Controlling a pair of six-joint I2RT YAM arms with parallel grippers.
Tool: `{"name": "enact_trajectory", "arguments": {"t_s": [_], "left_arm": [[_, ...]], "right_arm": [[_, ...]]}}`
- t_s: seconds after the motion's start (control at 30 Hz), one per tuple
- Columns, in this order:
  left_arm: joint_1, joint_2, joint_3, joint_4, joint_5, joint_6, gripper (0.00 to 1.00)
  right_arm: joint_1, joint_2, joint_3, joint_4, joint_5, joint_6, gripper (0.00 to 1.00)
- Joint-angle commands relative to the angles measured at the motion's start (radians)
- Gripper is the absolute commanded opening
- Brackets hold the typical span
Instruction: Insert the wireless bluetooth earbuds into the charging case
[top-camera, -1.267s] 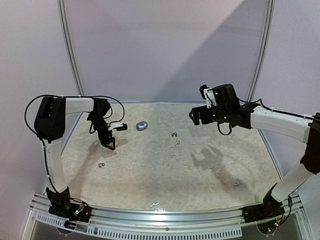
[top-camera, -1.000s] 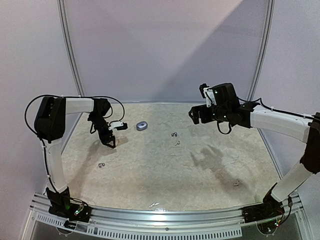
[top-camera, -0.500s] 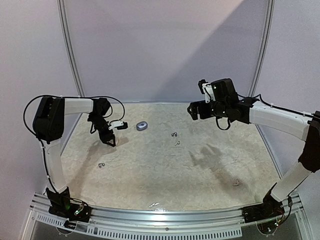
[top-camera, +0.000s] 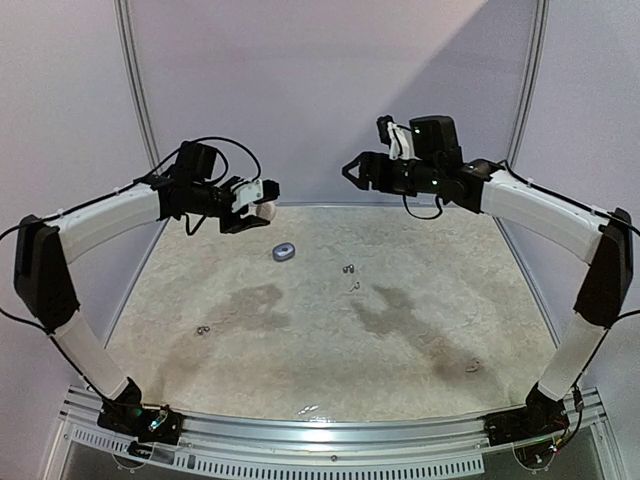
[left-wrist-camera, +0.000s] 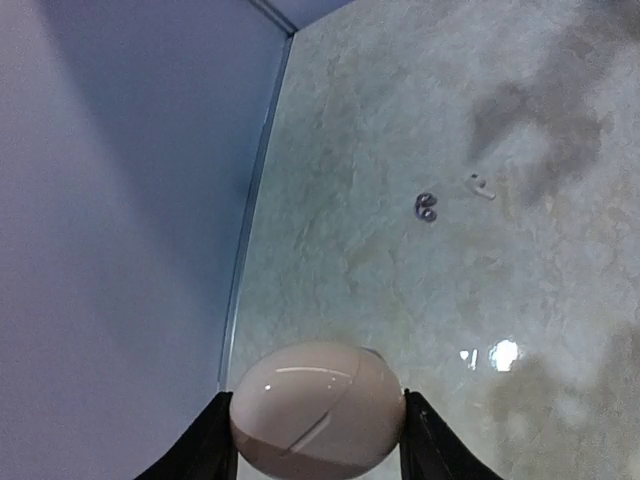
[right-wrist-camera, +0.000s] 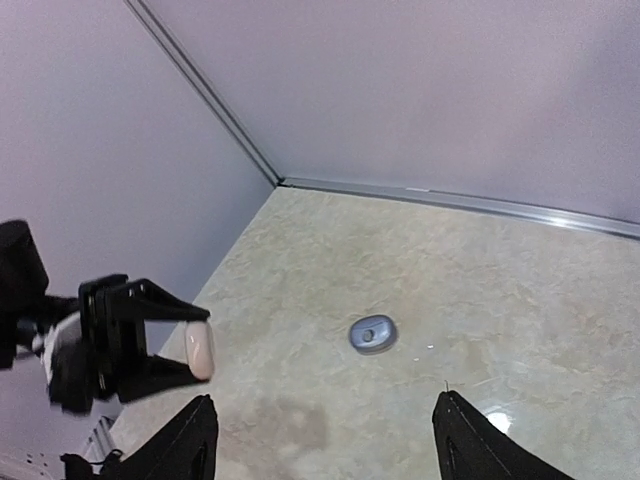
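A whitish egg-shaped charging case (left-wrist-camera: 318, 408) is held in the air, with my left gripper (left-wrist-camera: 318, 400) shut on its two sides. In the top view that gripper (top-camera: 262, 205) hangs high over the far left of the table. My right gripper (top-camera: 352, 170) is raised opposite it, open and empty (right-wrist-camera: 325, 400), and faces the held case (right-wrist-camera: 199, 350). Wireless bluetooth earbuds lie on the table: a dark one (top-camera: 349, 267) beside a white one (top-camera: 354, 287), another dark one (top-camera: 203, 330) at the left, and a whitish one (top-camera: 472, 366) near the right front.
A blue-grey oval case (top-camera: 284, 252) lies closed on the table below and between the two grippers, also in the right wrist view (right-wrist-camera: 372, 333). The marbled table (top-camera: 300, 370) has a metal rail along the back wall and at the front edge.
The left arm has swung up from the table and rightward, now holding the whitish case aloft. The right gripper has risen and moved left towards it, its jaws a little narrower.
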Motion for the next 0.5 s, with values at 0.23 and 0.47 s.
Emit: {"name": "enact_trajectory", "arguments": {"t_s": [0.23,0.47], "left_arm": [[-0.137,-0.095,-0.176,0.418,0.086,0.046,0.32],[-0.146,-0.087,-0.165,0.434,0.091,0.011,0.31]], "right_arm": [[0.116,0.184,0.188,-0.042,-0.194,0.049,0.73],[0.131,0.241,0.243,-0.069,-0.206,-0.003,0.7]]}}
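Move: The white charging case, already pinched in the left gripper, lies about 20 cm to the right hand's left and some 9 cm below it, level with it front to back. From the left hand, the open right gripper is that same 20 cm to the right and 9 cm higher. The grey case on the table is roughly 11 cm ahead of the left hand, 2 cm right and 21 cm down. The dark earbuds lie some 5 cm ahead of the right hand, 3 cm left and 31 cm down. The white case, still held by the left fingers, is carried about 6 cm right, rising and coming back some 4 cm each, while that wrist tips upward and turns clockwise. The right hand comes to meet it, about 10 cm left and 4 cm back, then sinking slightly, turning some 15 degrees counter-clockwise, its fingers staying open to either side of the case's free end. ##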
